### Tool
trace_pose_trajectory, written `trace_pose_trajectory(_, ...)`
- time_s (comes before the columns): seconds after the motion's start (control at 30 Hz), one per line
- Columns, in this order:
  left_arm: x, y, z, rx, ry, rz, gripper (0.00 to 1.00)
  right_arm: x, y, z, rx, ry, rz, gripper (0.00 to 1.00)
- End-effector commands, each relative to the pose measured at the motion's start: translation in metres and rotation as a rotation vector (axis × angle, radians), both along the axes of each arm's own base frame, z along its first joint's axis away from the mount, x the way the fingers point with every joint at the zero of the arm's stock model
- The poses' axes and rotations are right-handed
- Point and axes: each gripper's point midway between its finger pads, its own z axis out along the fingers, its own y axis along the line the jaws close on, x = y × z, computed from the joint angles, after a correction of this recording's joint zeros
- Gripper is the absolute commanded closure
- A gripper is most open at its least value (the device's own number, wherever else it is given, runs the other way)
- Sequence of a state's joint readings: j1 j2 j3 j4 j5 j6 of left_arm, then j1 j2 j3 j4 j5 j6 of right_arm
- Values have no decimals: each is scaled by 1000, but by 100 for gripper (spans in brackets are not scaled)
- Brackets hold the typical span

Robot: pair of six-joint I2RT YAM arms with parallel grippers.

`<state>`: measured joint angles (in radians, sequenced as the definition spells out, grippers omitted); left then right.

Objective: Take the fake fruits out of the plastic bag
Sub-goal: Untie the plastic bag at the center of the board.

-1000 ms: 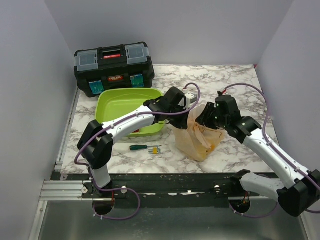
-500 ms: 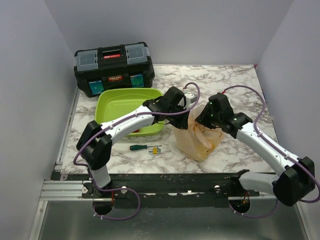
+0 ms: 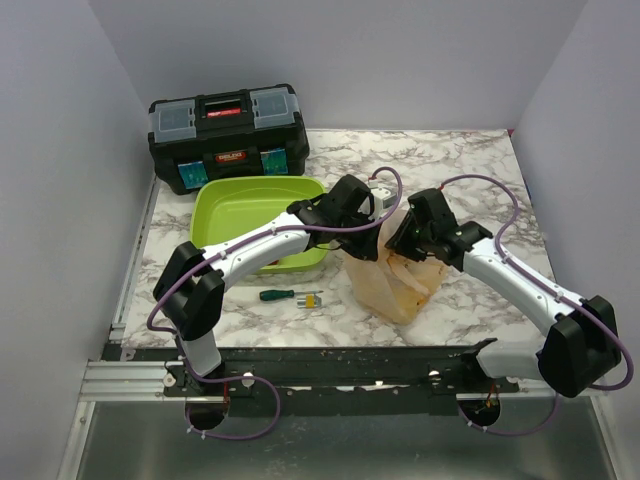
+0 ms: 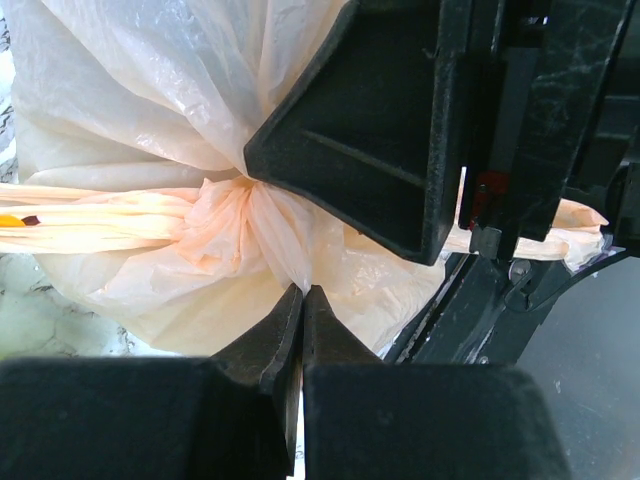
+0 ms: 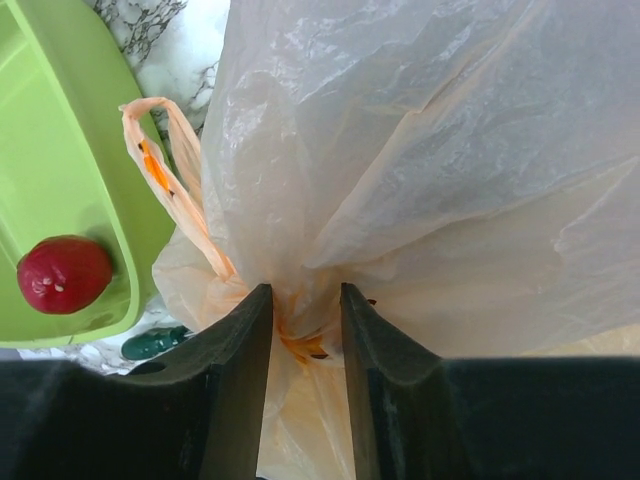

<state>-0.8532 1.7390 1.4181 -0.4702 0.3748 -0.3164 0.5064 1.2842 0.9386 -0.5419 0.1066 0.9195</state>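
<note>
The peach-orange plastic bag (image 3: 395, 280) stands on the marble table between both arms, its top bunched into a knot (image 4: 225, 215). My left gripper (image 3: 372, 238) is shut on a thin fold of the bag (image 4: 302, 292) just below the knot. From the other side, my right gripper (image 3: 407, 240) has its jaws pressed onto the gathered neck (image 5: 305, 305), with crumpled plastic filling the gap. One bag handle loop (image 5: 165, 170) hangs free. The fake fruits are hidden inside the bag; only a vague orange tint shows through the plastic.
A lime-green tray (image 3: 215, 215) lies left of the bag with a shiny red ball (image 5: 65, 273) in it. A green-handled screwdriver (image 3: 288, 295) lies on the table in front of the tray. A black toolbox (image 3: 228, 135) stands at the back left.
My right arm has swung left and its gripper has closed in on the bag's neck, nearer the left gripper. The left arm and the bag have hardly moved.
</note>
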Motion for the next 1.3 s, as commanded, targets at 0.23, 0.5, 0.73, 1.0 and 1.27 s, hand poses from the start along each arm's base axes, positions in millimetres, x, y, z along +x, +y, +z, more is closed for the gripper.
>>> trace_pose_trajectory(0.23, -6, -5, 16, -39, -20, -23, 100, 9, -17, 5, -13, -22, -156, 98)
trace_pose_trajectory(0.5, -6, -5, 16, -40, -16, -20, 100, 19, -37, 37, -9, -138, -285, 99)
trace_pose_trajectory(0.73, -4, -3, 18, -32, -27, -4, 100, 18, -75, 68, -70, -264, -431, 99)
trace_pose_trajectory(1.0, 1, 2, 21, -17, -57, 21, 100, 18, -107, 77, -222, -276, -473, 99)
trace_pose_trajectory(1.27, 4, 5, 24, -9, -77, 33, 100, 17, -140, 96, -401, -303, -493, 99)
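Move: The right hand's parted fingers are already at the knot of the plastic bag, its middle about 1 cm below and 1 cm back of the hand point. The fruit-filled bag belly hangs some 9 cm back, 2 cm to the right and 9 cm below, while the green tray is about 31 cm left, 5 cm farther out and 10 cm lower. From the left hand, already pinching bag film, the knot is roughly 3 cm ahead, 4 cm right and 3 cm lower. The right fingers close fully, pinching the film at the knot, and after a first slight, slow tug the hand draws away from the left hand, about 10 cm to the right and 8 cm up, turning some 25 degrees clockwise and tipping its fingers outward as it goes. The left hand keeps its shut grip on the film on the other side and holds nearly in place against this pull, rising only about a centimetre towards the end. ##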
